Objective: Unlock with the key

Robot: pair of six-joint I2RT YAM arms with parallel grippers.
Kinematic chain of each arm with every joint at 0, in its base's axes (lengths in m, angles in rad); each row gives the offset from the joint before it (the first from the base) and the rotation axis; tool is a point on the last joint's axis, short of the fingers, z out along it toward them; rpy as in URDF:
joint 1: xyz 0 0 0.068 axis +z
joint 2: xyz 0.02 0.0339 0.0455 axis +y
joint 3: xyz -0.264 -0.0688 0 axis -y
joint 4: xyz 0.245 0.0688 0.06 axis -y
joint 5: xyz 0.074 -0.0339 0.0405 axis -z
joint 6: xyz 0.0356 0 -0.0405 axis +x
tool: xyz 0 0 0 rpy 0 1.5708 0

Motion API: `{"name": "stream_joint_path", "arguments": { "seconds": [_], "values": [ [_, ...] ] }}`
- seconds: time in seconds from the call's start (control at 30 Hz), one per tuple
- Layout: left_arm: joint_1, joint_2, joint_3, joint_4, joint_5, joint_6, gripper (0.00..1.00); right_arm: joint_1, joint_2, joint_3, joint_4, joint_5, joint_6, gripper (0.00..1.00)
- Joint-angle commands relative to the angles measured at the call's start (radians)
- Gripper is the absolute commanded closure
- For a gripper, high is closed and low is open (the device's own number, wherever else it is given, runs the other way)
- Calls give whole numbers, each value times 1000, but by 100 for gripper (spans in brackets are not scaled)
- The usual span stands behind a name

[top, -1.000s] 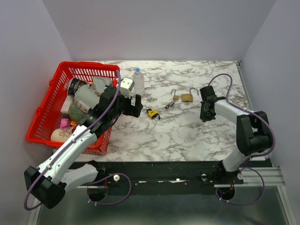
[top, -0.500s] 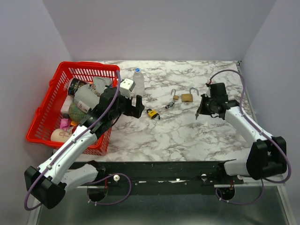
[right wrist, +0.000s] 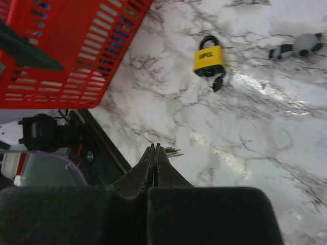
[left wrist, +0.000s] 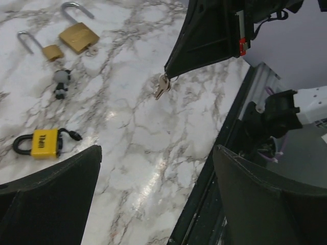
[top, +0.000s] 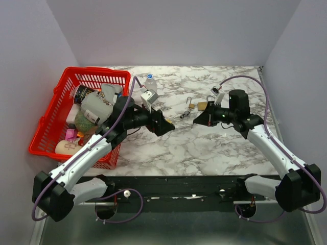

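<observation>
My right gripper (top: 197,121) is shut on a small silver key (left wrist: 161,87), held above the marble table with the fingertips (right wrist: 155,149) pointing left; the key (right wrist: 172,151) sticks out beside them. A yellow padlock (left wrist: 43,143) with a black shackle lies on the table, also in the right wrist view (right wrist: 208,60). My left gripper (left wrist: 157,153) is open and empty, hovering over that padlock and facing the right gripper; from above, the left gripper (top: 166,125) hides it. A large brass padlock (top: 203,105) and a small one (top: 191,104) lie behind, shackles open.
A red basket (top: 43,133) full of items stands at the left. A clear bottle (top: 150,82) stands beside it. A small black-and-white keychain figure (left wrist: 61,84) lies between the brass locks and the yellow one. The table's black front rail (left wrist: 214,194) is near.
The right arm swung left and turned its shut gripper, with the key, toward the middle. The left gripper moved right, over the yellow padlock.
</observation>
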Motion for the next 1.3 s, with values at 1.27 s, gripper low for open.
{"name": "stream_joint_path", "arguments": {
  "seconds": [1.27],
  "values": [
    [-215, 191, 33, 279, 125, -14, 42, 70, -182, -145, 410, -366, 353, 99]
  ]
}}
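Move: The key hangs from the right fingertips, about 13 cm to the left hand's right, 4 cm ahead and 7 cm lower. From the left hand, the yellow padlock lies some 13 cm ahead, 3 cm left and 23 cm below. From the right hand, the left gripper's open fingers are about 14 cm left, 4 cm back and 6 cm higher; the grey-black piece lies roughly 15 cm ahead, 8 cm left and 17 cm down. Up and back, each by nearly 8 cm, and 4 cm left, the right hand brings the still-pinched key towards the left gripper, levelling its fingers and swinging counter-clockwise, some 25 degrees in all. The left hand comes right about 7 cm and back 5 cm to meet the key, turning clockwise some 20 degrees, its fingers narrowing from wide open to a bit over half. ##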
